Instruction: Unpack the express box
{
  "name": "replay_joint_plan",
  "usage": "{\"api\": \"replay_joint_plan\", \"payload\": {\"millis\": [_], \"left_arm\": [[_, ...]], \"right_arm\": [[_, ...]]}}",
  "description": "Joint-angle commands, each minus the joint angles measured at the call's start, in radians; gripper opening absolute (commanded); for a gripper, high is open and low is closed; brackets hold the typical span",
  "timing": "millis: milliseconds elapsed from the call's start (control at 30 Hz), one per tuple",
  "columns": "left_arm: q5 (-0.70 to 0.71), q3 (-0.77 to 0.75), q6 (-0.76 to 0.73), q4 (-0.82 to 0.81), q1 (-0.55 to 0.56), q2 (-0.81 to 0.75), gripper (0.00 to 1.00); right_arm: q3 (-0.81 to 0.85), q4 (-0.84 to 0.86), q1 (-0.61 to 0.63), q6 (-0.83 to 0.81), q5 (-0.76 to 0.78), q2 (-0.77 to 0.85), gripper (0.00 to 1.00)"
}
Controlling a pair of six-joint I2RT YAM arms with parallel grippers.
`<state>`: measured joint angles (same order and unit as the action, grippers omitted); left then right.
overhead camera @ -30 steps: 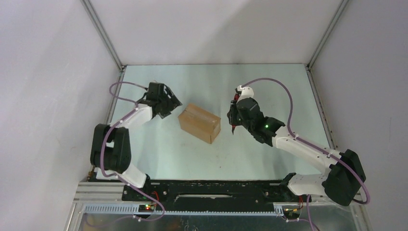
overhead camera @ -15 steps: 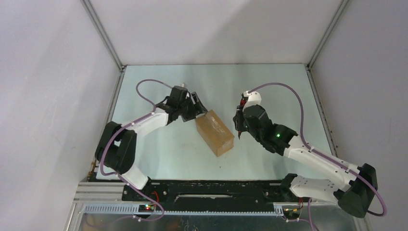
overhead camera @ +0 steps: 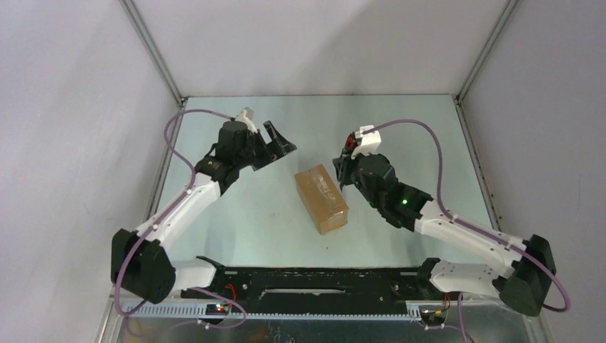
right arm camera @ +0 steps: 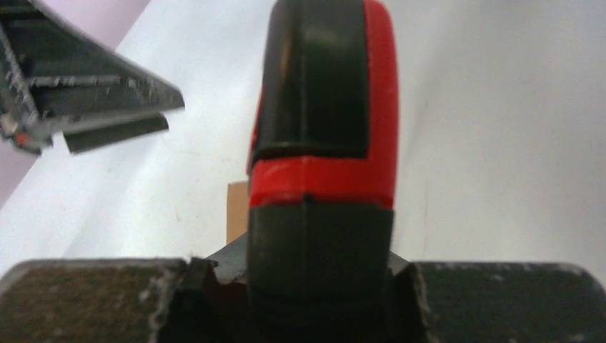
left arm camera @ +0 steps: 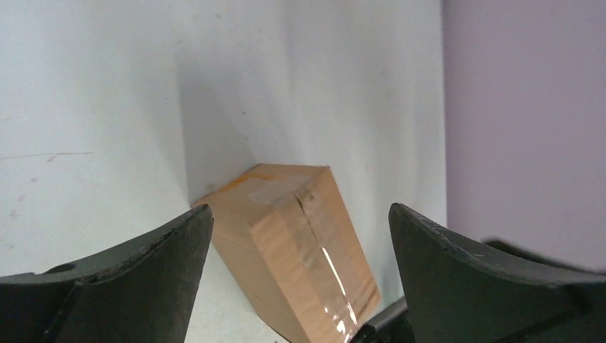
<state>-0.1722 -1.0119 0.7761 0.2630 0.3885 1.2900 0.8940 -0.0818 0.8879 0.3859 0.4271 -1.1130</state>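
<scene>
The express box (overhead camera: pixel 321 199), a small brown carton with clear tape along its top seam, lies flaps shut on the table's middle. My left gripper (overhead camera: pixel 275 145) hovers up and to the left of it, apart from it, open and empty. In the left wrist view the express box (left arm camera: pixel 293 236) shows beyond the wide-apart left gripper (left arm camera: pixel 298 211). My right gripper (overhead camera: pixel 344 168) is just right of the box's far end, shut on a red-and-black utility knife (overhead camera: pixel 349 146). The knife (right arm camera: pixel 321 143) fills the right wrist view above the right gripper (right arm camera: pixel 321 286), and only a sliver of the express box (right arm camera: pixel 236 211) shows.
Grey walls with metal corner rails (overhead camera: pixel 154 50) close in the table on three sides. The black base rail (overhead camera: pixel 314 282) runs along the near edge. The left arm's fingers (right arm camera: pixel 93 100) show at the upper left of the right wrist view.
The left gripper pushed the box around so it lies more near-to-far, then drew back left and opened wider. The right gripper with the knife rose a little.
</scene>
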Motion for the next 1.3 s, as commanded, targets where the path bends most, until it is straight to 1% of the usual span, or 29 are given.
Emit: {"api": "replay_joint_plan", "payload": {"millis": [0,67,200,267,400,533,633,700,833,1000,1267], "left_arm": [[-0.195,0.132,0.034,-0.089,0.009,-0.051,0.95],[-0.243,0.173,0.061,-0.138,0.016,-0.046,0.94],[-0.271,0.239,0.102,-0.206,0.023,-0.032,0.92],[-0.273,0.26,0.126,-0.239,0.024,-0.026,0.91],[-0.293,0.289,0.171,-0.326,0.024,0.008,0.89],[-0.29,0.307,0.209,-0.363,0.024,0.05,0.87],[-0.263,0.321,0.23,-0.372,0.024,0.067,0.83],[-0.25,0.332,0.244,-0.383,0.024,0.072,0.82],[-0.232,0.349,0.259,-0.394,0.024,0.07,0.8],[-0.211,0.346,0.27,-0.385,0.024,0.087,0.74],[-0.174,0.344,0.29,-0.358,0.029,0.089,0.68]], "right_arm": [[0.02,0.296,0.023,-0.076,0.077,-0.094,0.0],[0.02,0.398,0.031,-0.116,0.067,-0.143,0.0],[0.019,0.623,0.065,-0.232,0.095,-0.247,0.0],[0.019,0.71,0.073,-0.267,0.097,-0.286,0.0],[0.019,0.834,0.084,-0.292,0.09,-0.359,0.0],[0.019,0.96,0.089,-0.34,0.088,-0.428,0.0],[0.019,1.045,0.091,-0.38,0.089,-0.476,0.0],[0.019,1.084,0.091,-0.409,0.09,-0.501,0.0],[0.015,1.118,0.089,-0.409,0.088,-0.525,0.0],[-0.01,1.163,0.089,-0.415,0.107,-0.549,0.0],[-0.052,1.243,0.085,-0.427,0.112,-0.585,0.0]]}}
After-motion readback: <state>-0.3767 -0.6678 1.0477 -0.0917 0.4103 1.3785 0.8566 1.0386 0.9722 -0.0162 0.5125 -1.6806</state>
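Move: The box stands below and between the hands, its long side running away from the robot and slightly left. Its middle is about 8 cm back from the left gripper, 12 cm to its right and 16 cm below. From the right gripper it lies some 5 cm left, 2 cm back and 20 cm below. The held knife is roughly 16 cm right of the left gripper, 5 cm back and 4 cm higher. Lower the left gripper about 10 cm towards the box's far left corner, drawing it back and a little right, tipping the fingers down and rolling its left side down while they close partway but stay open around that end. Meanwhile keep the knife gripped in the right hand and carry it left some 10 cm and forward at nearly unchanged height, over the box's far end, pitching the wrist up nearly 30 degrees. ##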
